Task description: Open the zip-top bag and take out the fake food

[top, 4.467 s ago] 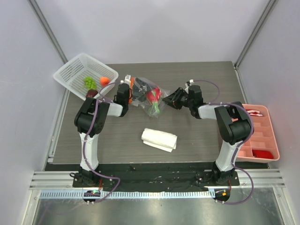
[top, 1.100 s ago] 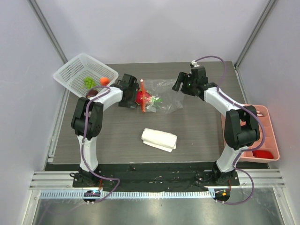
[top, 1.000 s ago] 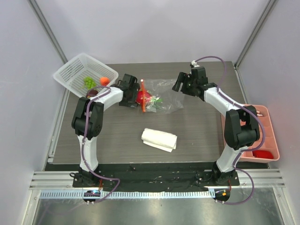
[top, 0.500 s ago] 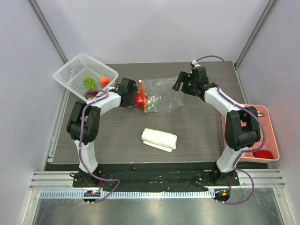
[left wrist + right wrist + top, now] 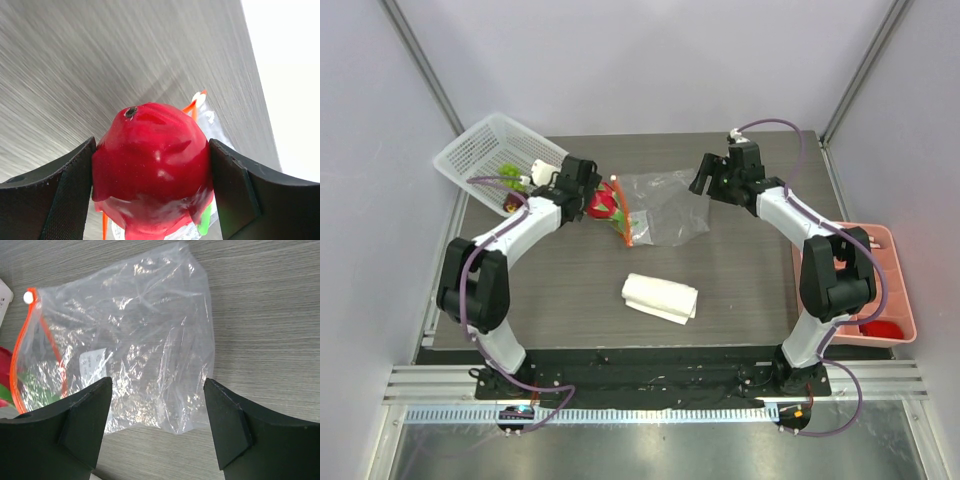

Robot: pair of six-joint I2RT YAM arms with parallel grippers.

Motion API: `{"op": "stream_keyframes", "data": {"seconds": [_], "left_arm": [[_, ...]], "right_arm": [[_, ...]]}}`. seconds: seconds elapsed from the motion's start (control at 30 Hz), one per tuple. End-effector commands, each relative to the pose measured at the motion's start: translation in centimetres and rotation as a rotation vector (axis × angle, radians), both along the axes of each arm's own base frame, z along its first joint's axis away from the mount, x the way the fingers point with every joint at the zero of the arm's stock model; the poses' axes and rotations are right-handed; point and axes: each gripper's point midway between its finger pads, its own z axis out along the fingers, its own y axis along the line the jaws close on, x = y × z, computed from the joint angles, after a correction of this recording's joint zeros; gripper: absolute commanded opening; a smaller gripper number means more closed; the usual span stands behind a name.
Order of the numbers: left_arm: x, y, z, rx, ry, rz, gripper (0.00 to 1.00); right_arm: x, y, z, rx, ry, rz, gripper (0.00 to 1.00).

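Observation:
The zip-top bag (image 5: 665,205) lies clear and crinkled at the table's far middle, its orange zipper strip (image 5: 623,222) on the left side. My left gripper (image 5: 592,197) is shut on a piece of the fake food, the red-pink dragon fruit (image 5: 605,201), just left of the bag's mouth. In the left wrist view the dragon fruit (image 5: 152,160) fills the gap between both fingers of the gripper (image 5: 152,187). My right gripper (image 5: 157,425) stands open above the bag (image 5: 130,350), holding nothing. Green leaves (image 5: 31,385) show inside the bag near the strip.
A white mesh basket (image 5: 480,150) at the far left holds green grapes (image 5: 508,172) and a dark fruit (image 5: 510,206). A folded white cloth (image 5: 660,297) lies at the table's middle front. A pink divided tray (image 5: 868,270) sits at the right edge.
The left gripper has closed on the dragon fruit and carried it left, away from the bag's mouth; the bag's zipper edge shifted with it. The right arm has risen and its gripper has opened.

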Motion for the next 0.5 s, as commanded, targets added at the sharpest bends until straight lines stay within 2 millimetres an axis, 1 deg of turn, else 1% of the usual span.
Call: {"op": "stream_keyframes", "data": {"seconds": [0.0, 0.03, 0.1, 0.13, 0.17, 0.23, 0.27, 0.3, 0.33, 0.37, 0.4, 0.43, 0.47], "left_arm": [[0.3, 3.6, 6.9, 0.165, -0.135, 0.012, 0.0], [0.0, 4.9, 8.2, 0.207, -0.147, 0.016, 0.0], [0.0, 6.3, 10.1, 0.253, -0.175, 0.023, 0.0], [0.1, 7.8, 10.9, 0.271, -0.183, 0.042, 0.0], [0.1, 8.9, 11.8, 0.299, -0.191, 0.039, 0.0], [0.9, 10.1, 13.2, 0.277, -0.221, 0.026, 0.0], [1.3, 12.5, 13.5, 0.271, -0.219, 0.061, 0.0], [1.7, 13.5, 13.6, 0.26, -0.222, 0.07, 0.0], [2.4, 14.0, 14.4, 0.223, -0.248, 0.048, 0.0], [2.8, 16.4, 14.5, 0.203, -0.245, 0.092, 0.0], [3.5, 17.0, 13.6, 0.188, -0.226, 0.088, 0.0], [4.1, 18.7, 14.4, 0.177, -0.249, 0.117, 0.0], [4.6, 19.3, 14.3, 0.156, -0.257, 0.125, 0.0]], "right_arm": [[0.3, -0.1, 3.4, -0.009, -0.095, 0.002, 0.79], [0.2, -0.2, 3.4, -0.01, -0.096, 0.002, 0.79], [0.2, -0.2, 3.4, -0.008, -0.095, 0.002, 0.79], [0.1, -0.1, 3.5, -0.008, -0.095, 0.002, 0.79], [0.1, -0.1, 3.6, -0.005, -0.097, 0.004, 0.79], [0.1, 0.0, 3.8, 0.003, -0.099, 0.005, 0.79], [-0.1, 0.1, 3.9, 0.006, -0.1, 0.01, 0.79], [-0.1, 0.1, 3.9, 0.008, -0.101, 0.01, 0.79], [-0.2, 0.2, 4.2, 0.009, -0.105, 0.012, 0.79], [-0.4, 0.3, 4.2, 0.01, -0.104, 0.014, 0.79], [-0.5, 0.4, 4.2, 0.01, -0.104, 0.017, 0.8], [-0.7, 0.5, 4.2, 0.012, -0.105, 0.022, 0.79], [-1.1, 0.8, 4.5, 0.015, -0.109, 0.028, 0.8]]}}
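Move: The left hand holds the red fake fruit about 11 cm above the table. The middle of the white basket it goes to lies some 20 cm to its left, 10 cm ahead and 8 cm below; the orange in the basket is roughly 11 cm ahead and 13 cm left. The emptied zip-top bag's middle is about 13 cm right and 3 cm ahead, down on the table. From the right hand the basket is some 40 cm left and 10 cm ahead. The left hand keeps its grip on the red fruit and carries it clear of the bag's orange zip edge, climbing at first about as much as it goes left, then sweeping ever faster to the left, about 16 cm left and 10 cm up in all. It closes on the white basket and comes up to its near right side, the wrist tilting some 15 degrees, left side rising and fingertips lifting a little, still moving fast at the end. ##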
